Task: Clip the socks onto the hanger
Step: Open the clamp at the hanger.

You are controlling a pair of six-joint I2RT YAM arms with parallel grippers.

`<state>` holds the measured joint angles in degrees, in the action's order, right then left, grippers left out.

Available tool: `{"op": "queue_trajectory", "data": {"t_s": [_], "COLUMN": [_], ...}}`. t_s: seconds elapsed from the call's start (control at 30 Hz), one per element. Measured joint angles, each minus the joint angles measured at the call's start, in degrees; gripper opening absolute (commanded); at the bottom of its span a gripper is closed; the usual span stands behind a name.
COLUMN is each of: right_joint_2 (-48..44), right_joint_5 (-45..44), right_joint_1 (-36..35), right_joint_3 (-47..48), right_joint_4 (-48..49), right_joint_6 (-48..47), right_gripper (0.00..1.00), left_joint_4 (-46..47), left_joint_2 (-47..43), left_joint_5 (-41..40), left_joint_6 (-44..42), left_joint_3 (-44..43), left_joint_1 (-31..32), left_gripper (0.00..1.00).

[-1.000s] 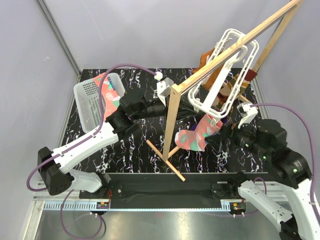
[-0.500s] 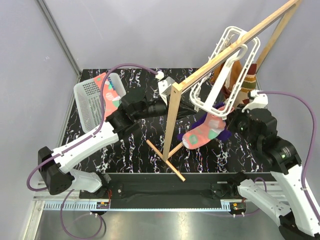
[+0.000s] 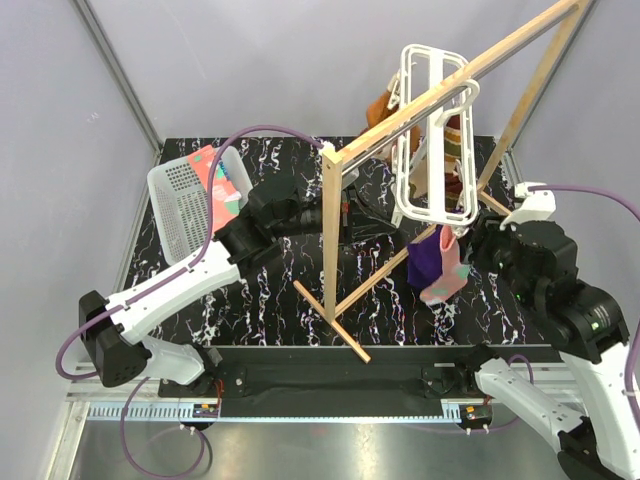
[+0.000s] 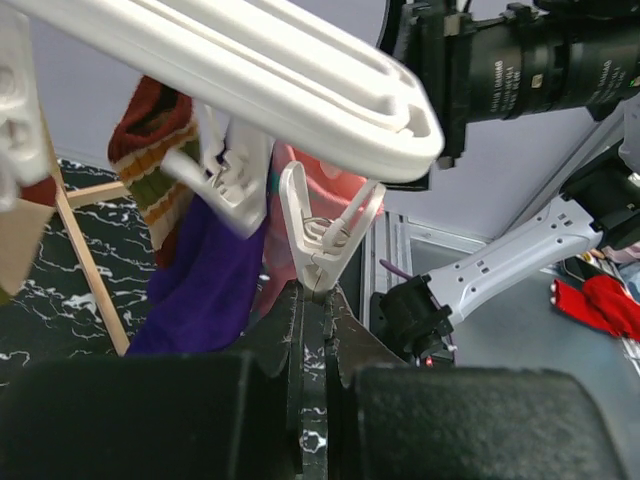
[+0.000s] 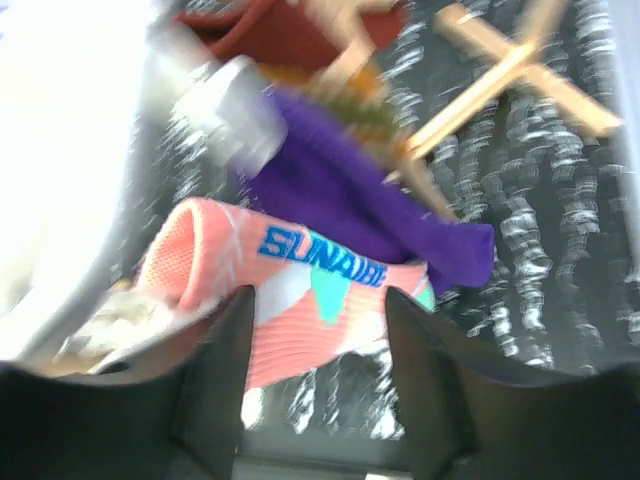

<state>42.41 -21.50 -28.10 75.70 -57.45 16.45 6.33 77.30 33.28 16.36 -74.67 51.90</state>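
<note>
The white hanger [image 3: 432,52] hangs from a wooden rail. In the left wrist view my left gripper [image 4: 316,298] is shut on the tail of one of its white clips [image 4: 322,235]. A pink sock [image 3: 447,278] with teal patches dangles from the hanger's near right corner, beside a purple cloth [image 3: 424,256]. My right gripper [image 5: 318,310] stands open just short of that pink sock [image 5: 300,300], not touching it. Tan striped socks [image 3: 458,135] hang on the hanger's far side. Another pink sock [image 3: 222,180] lies in the basket.
The light wooden rail stand [image 3: 330,230] rises between the arms, its cross foot [image 3: 332,320] on the black marbled table. A white mesh basket [image 3: 178,205] stands at the left. Grey walls close in the back and sides.
The hanger has swung and turned. My right gripper closed, then opened and drew back to the right; the pink sock now hangs straight down. The left gripper keeps its hold.
</note>
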Motion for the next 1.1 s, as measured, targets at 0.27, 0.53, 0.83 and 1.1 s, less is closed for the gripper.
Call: {"op": "queue_trajectory", "data": {"t_s": [0.27,0.53,0.83,1.1], "right_joint_2": [-1.5,-1.9,1.5,3.0], "right_joint_5": [20.8,41.8,52.0,50.6], "right_joint_1": [0.0,0.0,0.0,0.0], "right_joint_3": [7.2,12.6,7.9,6.4], "right_joint_4": [-4.9,-1.2,10.4,14.6], "right_joint_6": [2.3,4.5,10.3,10.7], "right_gripper": [0.78,0.79,0.79,0.76], "left_joint_4": [-1.1,-1.7,-1.9,-0.1], "left_joint_2": [0.0,0.0,0.1,0.9], "left_joint_5": [1.7,5.2,11.6,14.3], "left_joint_6": [0.2,0.8,3.7,6.8], "left_joint_3": [-0.2,-0.4,-1.1,-1.5], "left_joint_1": [0.0,-0.1,-0.1,-0.1], "left_gripper": [0.00,0.00,0.00,0.00]}}
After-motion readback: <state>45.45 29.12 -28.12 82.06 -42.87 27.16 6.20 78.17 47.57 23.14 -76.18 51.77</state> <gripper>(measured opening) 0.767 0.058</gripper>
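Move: The empty clamp at the hanger's near left corner lies about 18 cm to the right hand's left, roughly 1 cm ahead and some 9 cm above. Nearer this hand, the clipped pink sock hangs about 5 cm to its left, 1 cm ahead and 7 cm below. The hanger's middle is some 15 cm ahead, 9 cm left and 12 cm above. The left hand already pinches the clamp, whose middle sits about 1 cm right of its pads and 1 cm above. The right hand leaves the pink sock and sweeps about 14 cm left while backing off and rising some 9 cm, opening wider as it turns roughly 45 degrees counter-clockwise and rolls its left side up about 30 degrees; it then eases about 3 cm forward again, its open fingers coming up facing the clamp from the right. Meanwhile the left hand, fingers pointing right, keeps its pinch and draws the clamp back some 4–5 cm towards the robot, turning about 15 degrees clockwise to present it. ##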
